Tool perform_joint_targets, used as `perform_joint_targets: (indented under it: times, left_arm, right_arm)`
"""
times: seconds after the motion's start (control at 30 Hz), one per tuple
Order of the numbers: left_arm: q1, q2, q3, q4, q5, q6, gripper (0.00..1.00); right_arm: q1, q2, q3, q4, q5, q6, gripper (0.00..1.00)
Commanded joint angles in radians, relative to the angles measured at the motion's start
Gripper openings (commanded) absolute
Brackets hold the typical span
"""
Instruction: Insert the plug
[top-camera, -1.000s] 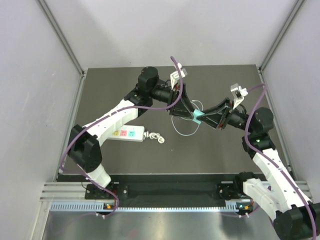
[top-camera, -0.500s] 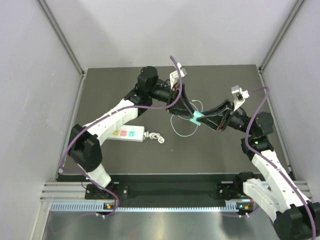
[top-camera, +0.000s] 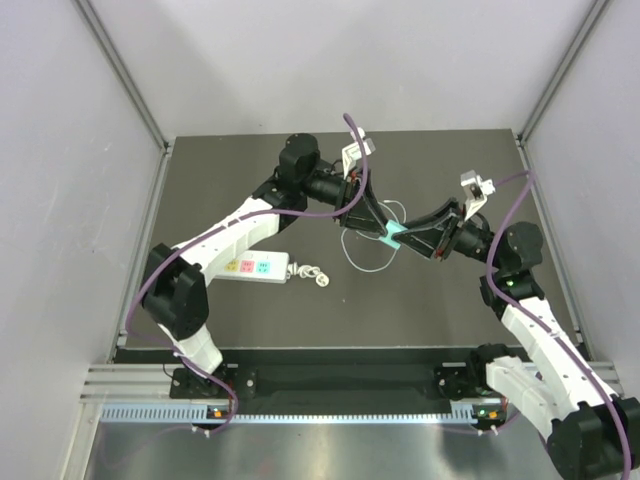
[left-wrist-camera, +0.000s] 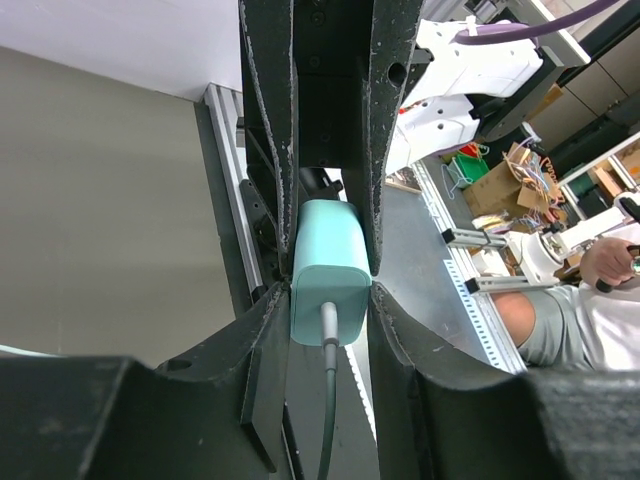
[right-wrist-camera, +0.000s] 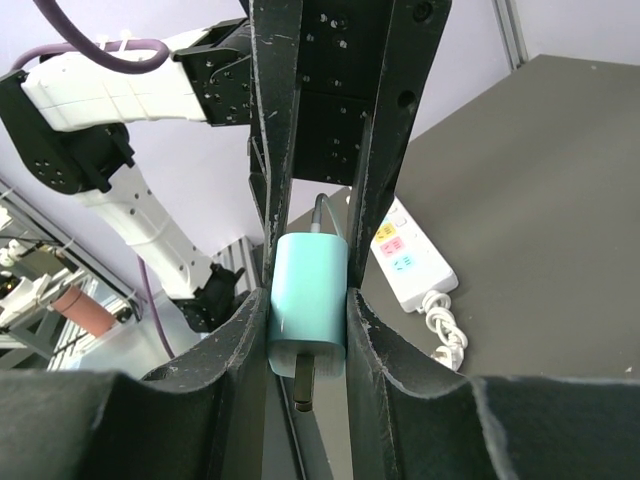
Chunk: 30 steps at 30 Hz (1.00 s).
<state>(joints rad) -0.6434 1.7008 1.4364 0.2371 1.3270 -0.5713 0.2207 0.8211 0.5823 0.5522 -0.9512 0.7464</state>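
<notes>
The plug (top-camera: 393, 236) is a small mint-green cube adapter held in the air above the mat between both arms. A thin pale wire (top-camera: 372, 262) trails from it down to the mat. My left gripper (left-wrist-camera: 330, 300) is shut on the wire end of the plug (left-wrist-camera: 330, 285), a finger pressing each side. My right gripper (right-wrist-camera: 307, 310) is shut on the prong end of the plug (right-wrist-camera: 308, 300), and a dark metal prong (right-wrist-camera: 303, 385) sticks out toward that camera. The white power strip (top-camera: 255, 268) with coloured sockets lies flat on the mat to the left.
A short coiled white cord (top-camera: 312, 276) lies at the right end of the power strip (right-wrist-camera: 410, 260). The dark mat (top-camera: 450, 320) is edged by grey walls at the back and sides and a metal rail (top-camera: 330, 410) at the front.
My left gripper's fingers have closed onto the plug, which the right gripper was holding. Both arms have shifted only slightly.
</notes>
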Motion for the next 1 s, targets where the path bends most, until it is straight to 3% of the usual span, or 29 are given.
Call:
perform_joint_targets:
  times: [0.0,0.03,0.07,0.23,0.27,0.3,0.37,0.43,0.5,0.67,0.8,0.97]
  left_arm:
    - [-0.009,0.013,0.015,0.039,0.029,-0.010,0.22]
    - [-0.009,0.017,0.018,0.039,0.035,-0.018,0.19]
    - [-0.009,0.017,0.019,0.039,0.035,-0.019,0.02]
    - [-0.004,0.025,0.047,-0.042,-0.014,0.010,0.00]
    - [0.004,0.022,0.068,-0.115,-0.025,0.025,0.00]
    - [0.008,0.025,0.082,-0.161,-0.040,0.048,0.00]
    - [0.024,0.026,0.117,-0.284,-0.092,0.109,0.00]
    - [0.033,0.019,0.125,-0.335,-0.115,0.140,0.00]
    - [0.045,0.010,0.116,-0.390,-0.147,0.157,0.00]
    - [0.091,-0.056,0.035,-0.413,-0.239,0.156,0.00]
    - [0.123,-0.099,0.035,-0.488,-0.373,0.151,0.00]
    - [0.132,-0.125,0.093,-0.610,-0.670,0.142,0.00]
  right_arm:
    - [0.006,0.003,0.011,0.045,0.035,-0.030,0.00]
    - [0.006,0.001,0.016,0.031,0.038,-0.036,0.00]
    - [0.005,0.003,0.017,0.029,0.040,-0.039,0.00]
    - [0.005,0.015,0.043,-0.071,0.054,-0.048,0.02]
    - [0.005,0.018,0.053,-0.112,0.061,-0.068,0.20]
    - [0.003,0.024,0.071,-0.145,0.071,-0.076,0.29]
    - [-0.001,0.020,0.088,-0.220,0.109,-0.088,0.44]
    - [-0.012,0.006,0.111,-0.257,0.136,-0.084,0.51]
    - [-0.017,-0.025,0.129,-0.300,0.155,-0.065,0.67]
    - [-0.020,-0.129,0.152,-0.366,0.255,-0.056,1.00]
    - [-0.020,-0.212,0.201,-0.466,0.359,-0.100,1.00]
    - [-0.020,-0.223,0.249,-0.647,0.485,-0.131,1.00]
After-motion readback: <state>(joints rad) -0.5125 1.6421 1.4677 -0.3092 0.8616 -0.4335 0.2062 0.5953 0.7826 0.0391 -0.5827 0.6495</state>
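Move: My left fingers already grip the cable end of the plug, with my right fingers still on its prong end, so the plug is practically at both hand points. From my left hand, the power strip's middle lies some 38 cm to the left, about 11 cm ahead and 31 cm below. The strip's bundled cord is about 16 cm left and 9 cm ahead. The plug cable's loop is about 20 cm straight ahead. Both are on the table. With my left fingers keeping their grip, I sink slightly with both hands, then open my right fingers wide and free the plug. My left hand carries it forward about 9 cm, down and leftward roughly 5 cm each, swinging some 30 degrees counter-clockwise. My right hand follows forward briefly, then draws back, rises and backs off to the right, turning clockwise. ##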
